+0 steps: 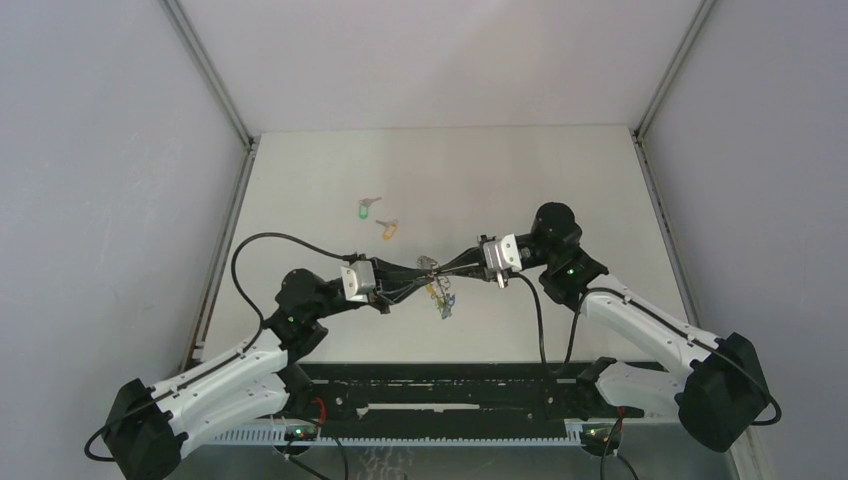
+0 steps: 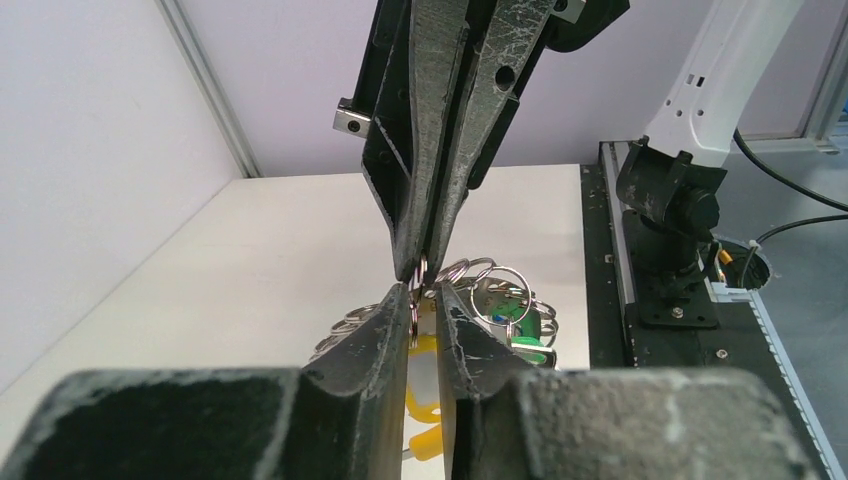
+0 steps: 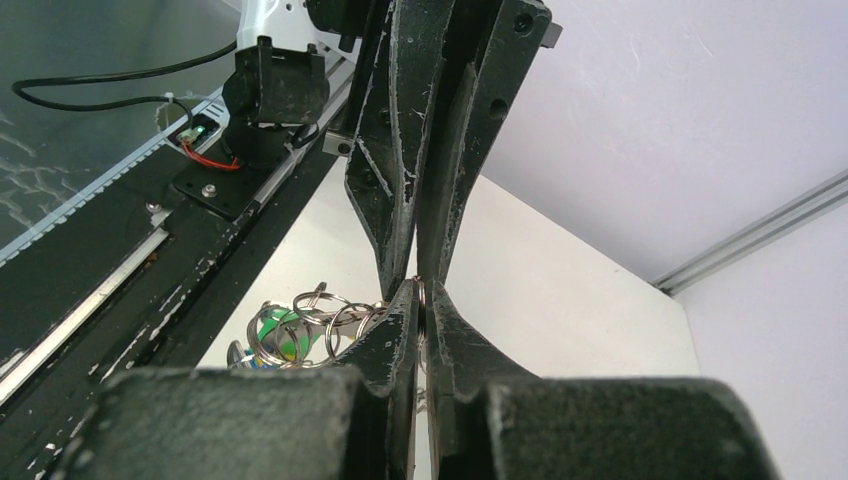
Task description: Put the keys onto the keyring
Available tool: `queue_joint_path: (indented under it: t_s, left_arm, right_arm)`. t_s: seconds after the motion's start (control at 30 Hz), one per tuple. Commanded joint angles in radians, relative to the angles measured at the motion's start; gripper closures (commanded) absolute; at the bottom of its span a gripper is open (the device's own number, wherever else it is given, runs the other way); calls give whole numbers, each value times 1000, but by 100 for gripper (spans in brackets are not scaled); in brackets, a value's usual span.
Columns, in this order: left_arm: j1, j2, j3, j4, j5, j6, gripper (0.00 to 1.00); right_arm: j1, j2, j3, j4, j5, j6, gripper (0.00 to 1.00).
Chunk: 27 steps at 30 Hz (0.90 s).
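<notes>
Both grippers meet tip to tip above the table's middle. My right gripper (image 1: 437,264) (image 3: 421,290) is shut on one ring of the keyring (image 1: 440,297) (image 2: 495,290) (image 3: 300,320), a bunch of silver rings hanging below with a yellow tag (image 2: 425,400) and a green tag (image 3: 268,330). My left gripper (image 1: 420,272) (image 2: 421,292) faces it, jaws a narrow gap apart around that same ring, which lies against one finger. Two keys lie on the table farther back: one with a green tag (image 1: 365,210), one with an orange tag (image 1: 388,229).
White table (image 1: 560,180) between grey walls, with metal rails along both sides. A black base rail (image 1: 450,400) with cables runs along the near edge.
</notes>
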Motion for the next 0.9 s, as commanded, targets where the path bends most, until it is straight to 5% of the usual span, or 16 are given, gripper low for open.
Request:
queue_joint_path:
  t_s: [0.0,0.4,0.57,0.87]
  left_arm:
    - [-4,1,74,47,-2,15,83]
    - [-4,8,85,-17,-26,43,100]
    - [-6,-6,123,-140,-67,75,100]
    - [-25,36,232,-400,-150,117,100]
  right_arm:
    - [8,5,7,64,8,29,100]
    - [8,-3,10,54,38,72,100]
    - [4,-18,75,-169,106,41,100]
    - [4,-50,175,-556,237,-78,74]
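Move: Between the two hands' facing fingertips is a small steel ring of the keyring, held shut in the right fingers and about 1 cm to the right of the left hand, whose parted fingers already straddle it. From the left hand, the coloured tags hang roughly 2 cm back, 1 cm right and 4 cm below. On the table some 28 cm below it lie the orange key, about 30 cm ahead and 10 cm left, and the green key, 36 cm ahead and 15 cm left. Closing its fingers from about a fifth open to shut, the left hand pinches the small ring while the right still holds it. Both hands then carry the ring forward about 2 cm and down 1 cm, the left turning some 10 degrees and the right some 15. Late on, the right fingers open to about a quarter and let go, easing slightly right, their tips still either side of the ring. ##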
